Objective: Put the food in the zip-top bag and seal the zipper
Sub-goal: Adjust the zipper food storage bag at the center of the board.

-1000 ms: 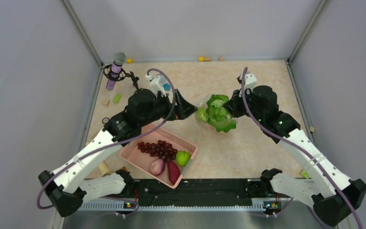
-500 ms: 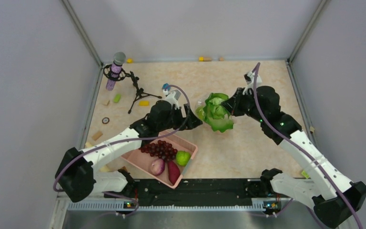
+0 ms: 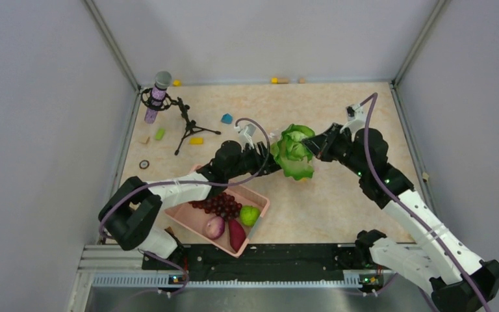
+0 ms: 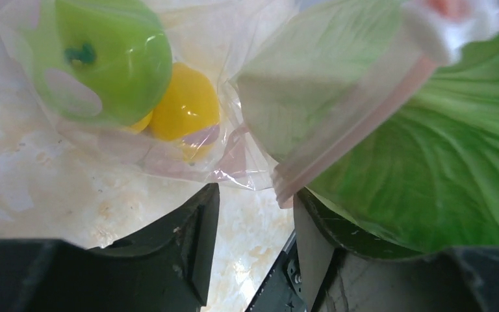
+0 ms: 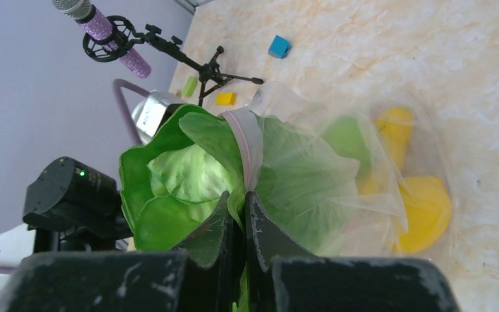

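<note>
The green lettuce [image 3: 292, 151] is halfway into the clear zip-top bag [image 5: 338, 175]. The bag's pink-red zipper [image 5: 242, 146] lies across the lettuce leaves. My right gripper [image 5: 239, 198] is shut on a lettuce leaf at the bag's mouth; it also shows in the top view [image 3: 310, 144]. My left gripper [image 4: 255, 195] is open just below the bag's edge and the end of the zipper [image 4: 357, 123], at the lettuce's left side [image 3: 271, 158]. A green round fruit [image 4: 107, 58], a lemon [image 4: 185, 107] and a banana [image 5: 395, 127] lie inside the bag.
The pink basket [image 3: 185, 221] at the front holds grapes [image 3: 217, 203], an onion [image 3: 214, 227], a sweet potato [image 3: 236, 234] and a green fruit [image 3: 249, 215]. A microphone on a tripod [image 3: 158, 97] stands at the back left. Small blocks [image 3: 196, 140] lie scattered there.
My left arm has reached forward and to the right, to the bag's left side. My right gripper has shifted slightly right with the lettuce.
</note>
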Robot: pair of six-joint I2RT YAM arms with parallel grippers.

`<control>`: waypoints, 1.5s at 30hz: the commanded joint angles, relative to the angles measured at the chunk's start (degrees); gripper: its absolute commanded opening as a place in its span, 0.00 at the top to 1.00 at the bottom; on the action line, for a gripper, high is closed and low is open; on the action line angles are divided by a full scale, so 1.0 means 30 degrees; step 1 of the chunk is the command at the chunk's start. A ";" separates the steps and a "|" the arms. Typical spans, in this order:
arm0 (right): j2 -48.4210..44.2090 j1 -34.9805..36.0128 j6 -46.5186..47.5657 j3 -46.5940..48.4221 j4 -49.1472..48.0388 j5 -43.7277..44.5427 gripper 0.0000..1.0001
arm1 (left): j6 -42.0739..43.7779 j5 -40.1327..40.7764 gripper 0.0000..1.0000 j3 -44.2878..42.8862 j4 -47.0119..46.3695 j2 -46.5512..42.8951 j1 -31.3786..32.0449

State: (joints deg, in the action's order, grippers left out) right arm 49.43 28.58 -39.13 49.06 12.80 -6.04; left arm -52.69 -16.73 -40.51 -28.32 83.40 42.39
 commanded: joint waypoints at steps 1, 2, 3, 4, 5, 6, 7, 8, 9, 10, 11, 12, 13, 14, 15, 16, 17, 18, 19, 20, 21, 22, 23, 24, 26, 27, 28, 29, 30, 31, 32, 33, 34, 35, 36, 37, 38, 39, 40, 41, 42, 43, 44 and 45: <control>-0.0470 -0.0202 -0.1190 -0.0185 -0.2220 0.0040 1.00 | -0.0735 -0.0425 0.53 -0.0795 -0.2663 0.1047 -0.0037; -0.0431 -0.0209 -0.1241 -0.0269 -0.2307 0.0098 1.00 | -0.0897 -0.0392 0.54 -0.0683 -0.3050 0.1219 -0.0038; -0.0427 -0.0209 -0.1327 -0.0342 -0.2417 0.0090 1.00 | -0.0994 -0.0413 0.54 -0.0625 -0.3427 0.1321 -0.0031; -0.0378 -0.0210 -0.1422 -0.0402 -0.2504 0.0042 1.00 | -0.1094 -0.0474 0.54 -0.0567 -0.3757 0.1399 -0.0038; -0.0303 -0.0210 -0.1467 -0.0476 -0.2610 -0.0034 1.00 | -0.1154 -0.0467 0.55 -0.0560 -0.3974 0.1475 -0.0039; -0.0271 -0.0210 -0.1524 -0.0536 -0.2696 -0.0124 1.00 | -0.1180 -0.0459 0.56 -0.0614 -0.4045 0.1578 -0.0035; -0.0209 -0.0210 -0.1594 -0.0599 -0.2759 -0.0197 1.00 | -0.1209 -0.0425 0.57 -0.0701 -0.4042 0.1673 -0.0038; -0.0183 -0.0217 -0.1668 -0.0665 -0.2810 -0.0283 1.00 | -0.1270 -0.0403 0.58 -0.0807 -0.4046 0.1817 -0.0039; -0.0154 -0.0196 -0.1784 -0.0739 -0.2916 -0.0397 1.00 | -0.1297 -0.0433 0.58 -0.0912 -0.4112 0.1959 -0.0039; -0.0158 -0.0190 -0.1857 -0.0785 -0.2991 -0.0477 1.00 | -0.1381 -0.0495 0.59 -0.1060 -0.4168 0.2116 -0.0024; -0.0198 -0.0211 -0.1924 -0.0842 -0.3041 -0.0553 1.00 | -0.1432 -0.0543 0.61 -0.1149 -0.4285 0.2294 -0.0037; -0.0203 -0.0210 -0.1955 -0.0853 -0.3102 -0.0612 1.00 | -0.1486 -0.0619 0.62 -0.1255 -0.4502 0.2477 -0.0038; -0.0230 -0.0210 -0.1918 -0.0909 -0.3212 -0.0639 1.00 | -0.1555 -0.0647 0.63 -0.1349 -0.4656 0.2628 -0.0035; -0.0270 -0.0210 -0.1899 -0.0949 -0.3273 -0.0588 1.00 | -0.1545 -0.0709 0.67 -0.1489 -0.4826 0.2749 -0.0064; -0.0271 -0.0195 -0.1860 -0.0947 -0.3215 -0.0446 1.00 | -0.1500 -0.0782 0.73 -0.1623 -0.4927 0.2794 -0.0082; -0.0275 -0.0208 -0.1789 -0.0943 -0.3135 -0.0340 1.00 | -0.1421 -0.0843 0.80 -0.1728 -0.4962 0.2818 -0.0095; -0.0275 -0.0209 -0.1729 -0.0966 -0.3005 -0.0221 1.00 | -0.1334 -0.0858 0.93 -0.1829 -0.4912 0.2744 -0.0082; -0.0257 -0.0232 -0.1623 -0.0945 -0.2933 -0.0140 1.00 | -0.1221 -0.0790 1.00 -0.1893 -0.4788 0.2669 -0.0095; -0.0302 -0.0238 -0.1423 -0.0917 -0.2920 -0.0079 1.00 | -0.1020 -0.0668 1.00 -0.1905 -0.4637 0.2509 -0.0082; -0.0352 -0.0239 -0.1185 -0.0899 -0.2907 0.0050 1.00 | -0.0775 -0.0536 1.00 -0.1866 -0.4479 0.2277 -0.0095; -0.0450 -0.0239 -0.0921 -0.0809 -0.2770 0.0286 1.00 | -0.0576 -0.0303 1.00 -0.1784 -0.4258 0.1999 -0.0090; -0.0488 -0.0257 -0.0518 -0.0633 -0.2405 0.0766 1.00 | -0.0423 -0.0102 1.00 -0.1649 -0.3908 0.1616 -0.0074; -0.0503 -0.0252 -0.0007 -0.0325 -0.1847 0.1397 1.00 | -0.0213 0.0000 1.00 -0.1566 -0.3396 0.1260 -0.0094; -0.0472 -0.0244 0.0588 0.0047 -0.1246 0.2142 1.00 | 0.0098 0.0064 1.00 -0.1640 -0.2603 0.0696 -0.0097; -0.0183 -0.0240 0.1972 0.1027 0.0110 0.3826 1.00 | 0.0996 0.0019 1.00 -0.2237 0.0078 -0.0233 -0.0088; -0.0055 -0.0246 0.2597 0.1464 0.0635 0.4610 1.00 | 0.1443 0.0033 1.00 -0.2596 0.1351 -0.0699 -0.0071; 0.0082 -0.0240 0.3181 0.1922 0.1027 0.5382 1.00 | 0.1763 0.0094 1.00 -0.2915 0.2286 -0.1127 -0.0043; 0.0187 -0.0243 0.3700 0.2283 0.1248 0.6138 1.00 | 0.2129 0.0098 1.00 -0.3234 0.3209 -0.1565 -0.0039; 0.0354 -0.0247 0.4106 0.2683 0.1463 0.6895 1.00 | 0.2508 0.0157 1.00 -0.3585 0.4294 -0.2019 -0.0017; 0.0561 -0.0239 0.4472 0.3256 0.1767 0.7796 1.00 | 0.2819 0.0179 1.00 -0.4075 0.5034 -0.2384 -0.0010; 0.0811 -0.0257 0.4759 0.3669 0.2007 0.8549 1.00 | 0.3151 0.0186 1.00 -0.4437 0.5676 -0.2704 -0.0009; 0.1153 -0.0256 0.4989 0.4153 0.2363 0.9134 1.00 | 0.3405 0.0201 1.00 -0.4702 0.6068 -0.2956 0.0002; 0.1441 -0.0241 0.5142 0.4642 0.2697 0.9500 1.00 | 0.3623 0.0221 1.00 -0.4892 0.6245 -0.3175 -0.0004; 0.1719 -0.0239 0.5279 0.5080 0.3083 0.9740 1.00 | 0.3793 0.0121 1.00 -0.5110 0.6388 -0.3304 0.0021; 0.2032 -0.0239 0.5369 0.5523 0.3453 0.9806 1.00 | 0.3932 -0.0060 1.00 -0.5409 0.6640 -0.3376 0.0016; 0.2302 -0.0246 0.5457 0.5853 0.3752 0.9756 1.00 | 0.4055 -0.0247 1.00 -0.5724 0.6957 -0.3377 -0.0006; 0.2585 -0.0240 0.5519 0.6114 0.3991 0.9570 1.00 | 0.4148 -0.0468 1.00 -0.6097 0.7279 -0.3333 0.0006; 0.2829 -0.0239 0.5644 0.6356 0.4197 0.9294 1.00 | 0.4298 -0.0708 1.00 -0.6411 0.7499 -0.3214 0.0014; 0.3057 -0.0239 0.5788 0.6547 0.4475 0.8905 1.00 | 0.4372 -0.0881 1.00 -0.6703 0.7665 -0.3104 0.0005; 0.3261 -0.0232 0.5942 0.6692 0.4741 0.8442 0.94 | 0.4414 -0.0947 1.00 -0.6963 0.7829 -0.2937 0.0007; 0.3404 -0.0238 0.6140 0.6750 0.4939 0.7930 0.83 | 0.4474 -0.0937 1.00 -0.7222 0.8007 -0.2721 -0.0007; 0.3513 -0.0239 0.6392 0.6779 0.5110 0.7313 0.73 | 0.4493 -0.0939 1.00 -0.7471 0.8187 -0.2603 -0.0009; 0.3538 -0.0224 0.6770 0.6713 0.5157 0.6588 0.64 | 0.4488 -0.0957 1.00 -0.7670 0.8319 -0.2378 -0.0002; 0.3534 -0.0237 0.6932 0.6570 0.5126 0.5842 0.57 | 0.4450 -0.1040 1.00 -0.7816 0.8387 -0.2205 -0.0008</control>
State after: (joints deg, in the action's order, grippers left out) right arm 59.61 28.32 -22.72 66.52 26.61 15.57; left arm -41.21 -18.13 -60.20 -5.37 75.33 42.41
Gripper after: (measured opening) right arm 0.322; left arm 0.015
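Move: From the left gripper, half open, the zipper strip's near end hangs roughly 2 cm ahead and 3 cm to the right, about level. The slider is some 8 cm ahead, 1 cm left and 4 cm up; the lettuce middle about 2 cm ahead, 5 cm right and 7 cm up; the bagged green apple about 5 cm ahead, 6 cm right and 10 cm down. From the right gripper, shut on the bag's rim, that near end is some 2 cm ahead, 5 cm left and 11 cm below. Bring the left gripper about 3 cm right and forward onto the zipper strip's near end, shut the fingers to pinch it, then ease back left and lift some 12 cm, tilting the fingers up. Keep the right grip on the rim as you swing that hand right and forward, about 8 cm in all and slightly up, rolling its left side down; finally start opening its fingers. ##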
